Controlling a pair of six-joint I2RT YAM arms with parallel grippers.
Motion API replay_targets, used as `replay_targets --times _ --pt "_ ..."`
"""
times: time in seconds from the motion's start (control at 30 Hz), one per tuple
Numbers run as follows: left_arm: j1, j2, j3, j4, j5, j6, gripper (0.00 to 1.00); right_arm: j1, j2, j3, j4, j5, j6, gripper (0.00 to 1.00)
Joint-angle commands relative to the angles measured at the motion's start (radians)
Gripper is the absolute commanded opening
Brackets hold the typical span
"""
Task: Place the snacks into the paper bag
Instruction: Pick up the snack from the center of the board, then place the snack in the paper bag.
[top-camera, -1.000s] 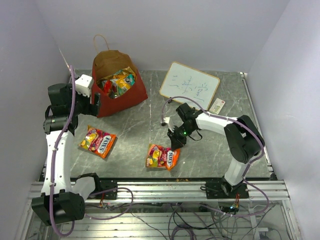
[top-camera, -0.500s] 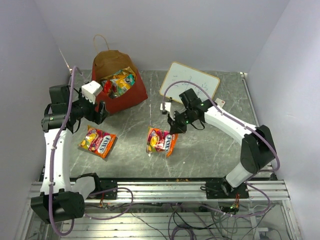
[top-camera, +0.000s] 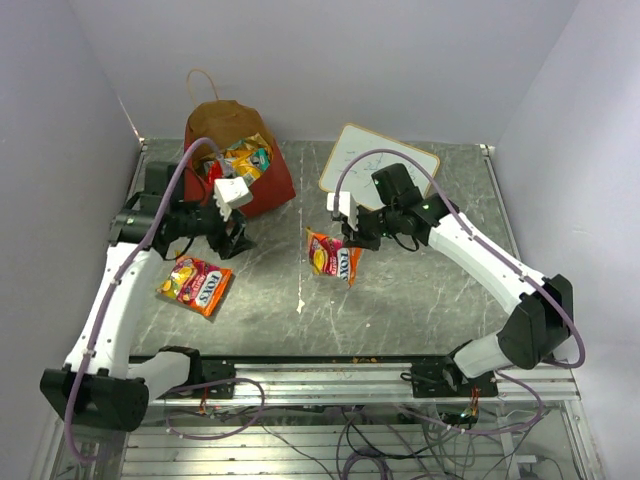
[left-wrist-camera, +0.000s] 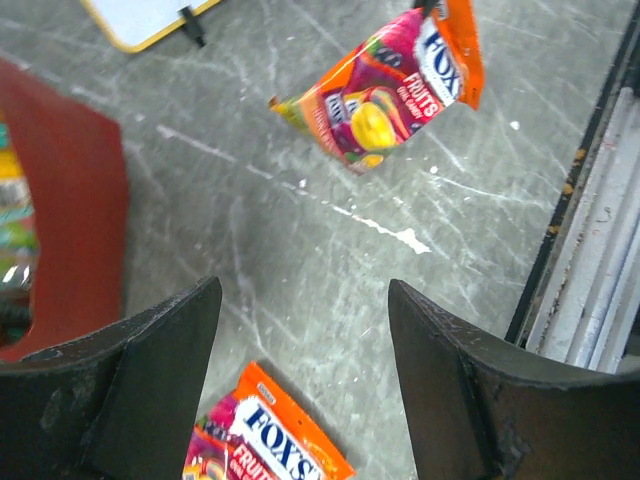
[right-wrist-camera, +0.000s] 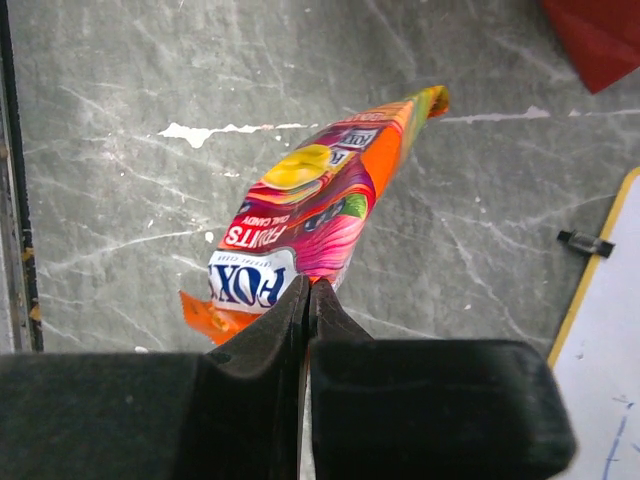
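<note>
An orange Fox's candy packet hangs above the table, pinched at its edge by my shut right gripper. A second Fox's packet lies flat on the table at the left. My left gripper hovers open over the table just beyond that packet, nothing between its fingers. The red paper bag stands at the back left, mouth open, with several snacks inside.
A whiteboard with writing lies at the back right, a small white box beside it. The metal rail runs along the table's near edge. A white smear marks the grey table.
My right gripper has shut on the middle packet and lifted it up and back toward the bag. My left arm swung right from the bag's side over the table.
</note>
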Motion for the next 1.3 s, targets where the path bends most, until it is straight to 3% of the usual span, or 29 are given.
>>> replay_targets --times 0.0,0.47,0.8,1.0,1.27 --pt "-0.101 0.074 0.061 0.037 0.054 0.041 0.78 0.010 -0.040 0.062 -0.011 -0.008 -0.069 0.00" --pt "-0.373 0.428 0.260 0.131 0.104 0.042 0.79 0.024 -0.139 0.115 -0.079 -0.030 -0.092 0.00" --pt "-0.449 0.630 0.395 0.047 0.236 0.159 0.80 0.026 -0.188 0.124 -0.103 -0.027 -0.073 0.00" --pt "-0.484 0.672 0.395 0.045 0.248 0.155 0.60 0.026 -0.199 0.111 -0.097 -0.024 -0.066 0.00" --pt "-0.490 0.683 0.404 0.038 0.256 0.143 0.20 0.026 -0.211 0.082 -0.079 -0.009 -0.064 0.00"
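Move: From the open left hand, the snack pinched in the right fingers hangs about 22 cm to the right, 2 cm ahead and 14 cm lower. The paper bag's middle is some 22 cm straight ahead, 13 cm down; the other snack lies roughly 12 cm left, level, 25 cm below. For the right hand, the held snack's middle is 4 cm left, 1 cm back, 5 cm below; the whiteboard is about 24 cm ahead, 9 cm right, 17 cm down. The left fingers close on the left part of the snack that the right hand still pinches, after staying wide open as the left hand sweeps about 20 cm to the right and sinks 6 cm, turning some 40 degrees clockwise. Meanwhile the right hand carries the snack up about 8 cm and a little back, then holds it still for the meeting. ##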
